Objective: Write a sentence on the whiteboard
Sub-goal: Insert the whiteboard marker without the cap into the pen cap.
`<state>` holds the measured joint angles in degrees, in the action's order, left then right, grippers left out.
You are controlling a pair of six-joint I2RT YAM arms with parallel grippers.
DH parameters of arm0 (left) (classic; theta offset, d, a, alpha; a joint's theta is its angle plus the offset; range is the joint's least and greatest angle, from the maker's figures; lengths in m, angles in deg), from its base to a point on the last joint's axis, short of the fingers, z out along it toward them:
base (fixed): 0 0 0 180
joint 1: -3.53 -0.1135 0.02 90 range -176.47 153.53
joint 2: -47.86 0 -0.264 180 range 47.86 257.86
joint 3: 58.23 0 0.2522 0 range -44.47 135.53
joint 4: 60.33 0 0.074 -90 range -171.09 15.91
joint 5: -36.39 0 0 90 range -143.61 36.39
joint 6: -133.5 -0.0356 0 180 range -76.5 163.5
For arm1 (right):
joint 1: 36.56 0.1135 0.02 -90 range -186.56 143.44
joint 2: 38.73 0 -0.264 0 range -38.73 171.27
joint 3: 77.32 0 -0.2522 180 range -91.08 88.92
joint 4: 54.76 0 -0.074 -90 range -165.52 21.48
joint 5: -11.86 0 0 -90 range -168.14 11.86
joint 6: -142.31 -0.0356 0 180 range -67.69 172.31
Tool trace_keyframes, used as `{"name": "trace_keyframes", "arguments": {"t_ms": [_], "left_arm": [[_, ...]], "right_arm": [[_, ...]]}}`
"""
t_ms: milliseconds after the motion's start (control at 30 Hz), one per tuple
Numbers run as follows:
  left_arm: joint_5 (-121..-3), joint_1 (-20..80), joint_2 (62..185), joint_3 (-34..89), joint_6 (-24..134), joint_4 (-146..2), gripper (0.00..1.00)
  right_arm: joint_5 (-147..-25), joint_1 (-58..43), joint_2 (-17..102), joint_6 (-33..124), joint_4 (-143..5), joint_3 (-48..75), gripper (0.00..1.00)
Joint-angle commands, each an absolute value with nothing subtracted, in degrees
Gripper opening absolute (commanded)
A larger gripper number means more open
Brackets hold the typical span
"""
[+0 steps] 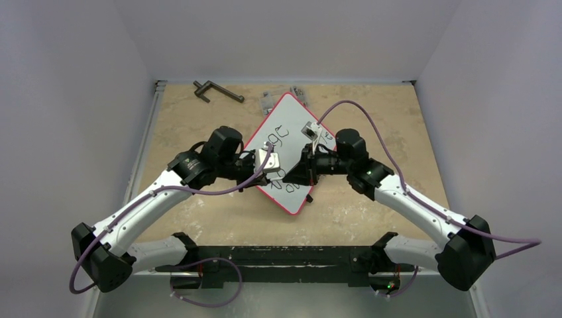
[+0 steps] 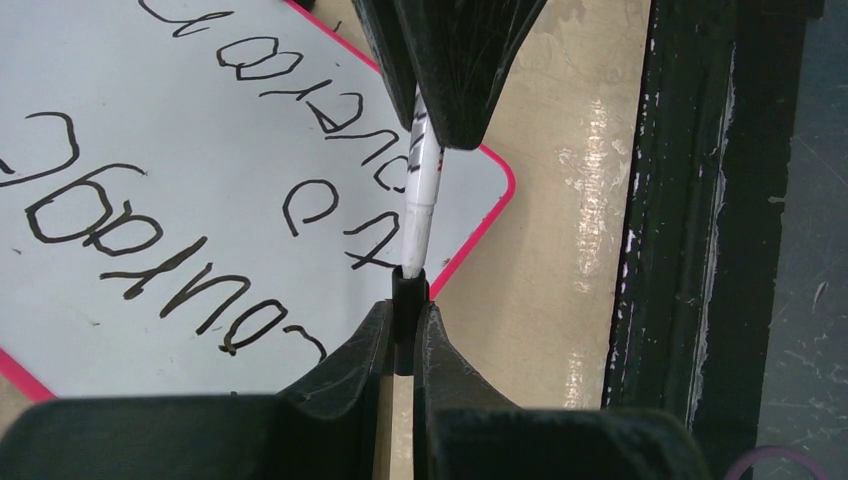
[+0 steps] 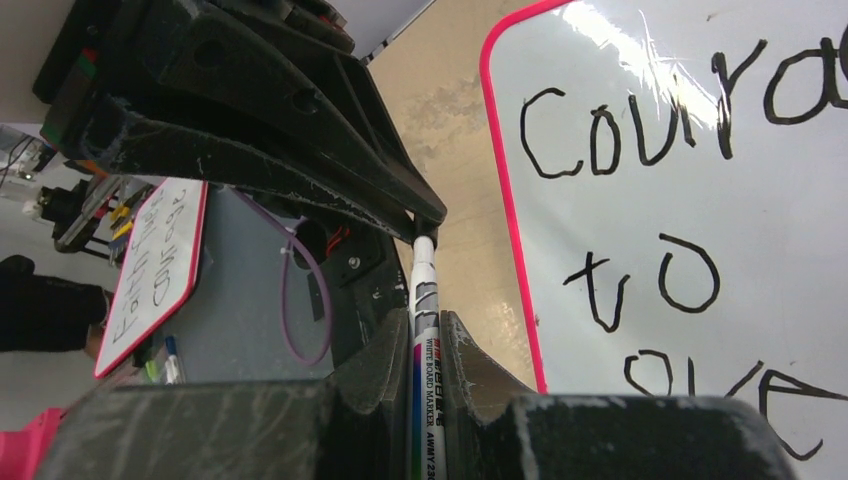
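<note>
The whiteboard (image 1: 285, 122), white with a thin red-pink frame, lies cornerwise mid-table with black handwriting on it. Both grippers meet over its near half, tip to tip. My right gripper (image 3: 424, 325) is shut on the white body of a whiteboard marker (image 3: 424, 290). My left gripper (image 2: 409, 305) is shut on the black cap (image 2: 409, 300) at the marker's end. In the left wrist view the marker (image 2: 420, 190) runs straight from the cap up into the right gripper's fingers (image 2: 450, 90). The overhead view shows the left gripper (image 1: 281, 175) and right gripper (image 1: 297, 175) close together; a short white piece of the marker shows between them.
A dark metal clamp handle (image 1: 217, 91) lies at the back left. Small clear parts (image 1: 266, 101) sit by the board's far corner. The black mounting rail (image 1: 285, 255) runs along the near edge. Off the table, another written whiteboard (image 3: 158, 265) shows in the right wrist view.
</note>
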<state>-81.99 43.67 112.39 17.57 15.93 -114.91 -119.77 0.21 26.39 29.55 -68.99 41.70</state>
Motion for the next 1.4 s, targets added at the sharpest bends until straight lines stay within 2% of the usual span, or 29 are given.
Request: {"name": "trace_keyframes", "arguments": {"t_ms": [0, 633, 1000, 1367], "left_arm": [[-84.8, 43.6, 112.3, 20.3, 16.4, -112.1, 0.0], [-89.3, 43.9, 111.8, 20.2, 15.9, -112.5, 0.0], [-83.9, 44.8, 107.6, 17.3, 19.3, -105.2, 0.0], [-81.0, 45.4, 103.1, 14.5, 19.2, -100.5, 0.0]], "right_arm": [[-120.3, 2.0, 28.3, 32.0, -70.8, 38.0, 0.0], [-122.1, 6.7, 38.3, 42.0, -80.5, 27.2, 0.0], [-118.0, 9.4, 39.8, 25.6, -69.1, 28.1, 0.0], [-113.3, 13.2, 44.1, 15.9, -70.0, 22.9, 0.0]]}}
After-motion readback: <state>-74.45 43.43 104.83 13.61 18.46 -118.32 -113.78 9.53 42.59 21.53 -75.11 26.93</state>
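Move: The right hand holds the uncapped marker pointing left. Its nib end is already at the mouth of the pen cap in the left fingers, the cap's middle about 6 cm to this hand's left, 1 cm ahead and 1 cm lower. From the left hand the marker's middle lies some 8 cm to the right, 1 cm back and 1 cm higher. The whiteboard's middle is roughly 17 cm below and 9 cm ahead of both, straight ahead of the right hand and 7 cm right of the left. The right hand keeps its grip and pushes the marker about 7 cm left into the cap, sinking some 1.5 cm and swinging about 10 degrees counter-clockwise on the way, then swinging back and rising a little as it rolls some 10 degrees about the marker's length. The left hand keeps the cap pinched, eases about 1.5 cm back, then from midway is pushed some 3.5 cm left ahead of the marker, turning slightly counter-clockwise, so the hands close by roughly 3 cm and still press together. ##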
